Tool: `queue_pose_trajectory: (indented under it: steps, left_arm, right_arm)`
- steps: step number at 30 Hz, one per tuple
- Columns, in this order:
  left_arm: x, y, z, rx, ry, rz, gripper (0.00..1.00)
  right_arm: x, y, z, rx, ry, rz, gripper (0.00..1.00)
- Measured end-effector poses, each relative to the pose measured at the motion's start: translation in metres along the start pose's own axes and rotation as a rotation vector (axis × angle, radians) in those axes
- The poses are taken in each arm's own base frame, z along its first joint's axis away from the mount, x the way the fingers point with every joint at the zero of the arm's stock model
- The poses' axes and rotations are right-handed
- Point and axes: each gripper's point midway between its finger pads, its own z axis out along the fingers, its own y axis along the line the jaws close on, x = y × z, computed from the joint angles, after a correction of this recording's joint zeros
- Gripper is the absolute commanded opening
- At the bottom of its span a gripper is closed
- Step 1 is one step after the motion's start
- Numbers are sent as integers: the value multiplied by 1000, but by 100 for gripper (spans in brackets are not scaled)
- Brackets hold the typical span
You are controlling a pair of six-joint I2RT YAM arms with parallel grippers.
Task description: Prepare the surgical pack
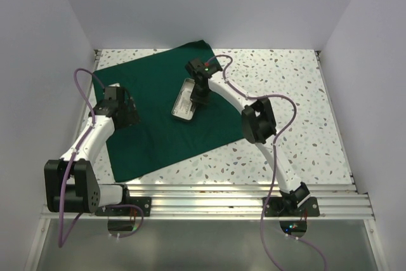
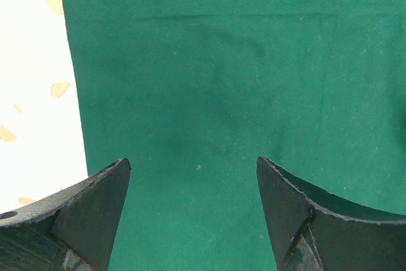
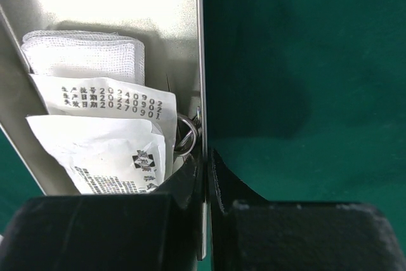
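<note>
The dark green drape [image 1: 162,115] lies flat on the speckled table. A shallow steel tray [image 1: 184,107] sits on it near the middle. My right gripper [image 1: 200,96] is shut on the tray's right wall [image 3: 200,61], one finger inside and one outside. In the right wrist view the tray holds a white gauze pad [image 3: 82,55], white printed packets [image 3: 104,138] and the ring handle of a steel instrument [image 3: 186,134]. My left gripper [image 1: 127,113] is open and empty just above the drape [image 2: 222,80], near its left edge.
The speckled tabletop [image 1: 298,93] lies bare to the right of the drape and shows as a white strip in the left wrist view [image 2: 32,93]. White walls enclose the table. A metal rail [image 1: 209,195] runs along the near edge.
</note>
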Motion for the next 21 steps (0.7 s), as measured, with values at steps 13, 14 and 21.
queue_pose_trajectory:
  steps: [13,14,21]
  left_arm:
    - [2,-3,0,17,7,1,85]
    - [2,-3,0,18,7,1,85]
    - [2,-4,0,25,11,1,85]
  right_arm:
    - [23,12,15,-8,41,-10,0]
    - [23,14,15,-11,41,-11,8]
    - [31,19,13,-34,62,-39,43]
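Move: The tray, pinched by its right wall in the right fingers, has its middle about 3 cm ahead and 4 cm left of that hand; its spot on the green cloth lies some 7 cm left, 1 cm ahead and 4 cm below. The paper packets sit roughly 3 cm left and 1 cm ahead, the scissors' ring 1 cm left and 2 cm ahead. From the left hand the spot is about 19 cm right, 10 cm ahead. The loaded tray, still pinched by its right wall, goes with the right hand about 3 cm left and 2 cm back, sinking 1.5 cm early on to meet the cloth. Near the end the right fingers open to about a third and let go of the rim, staying astride the wall. ##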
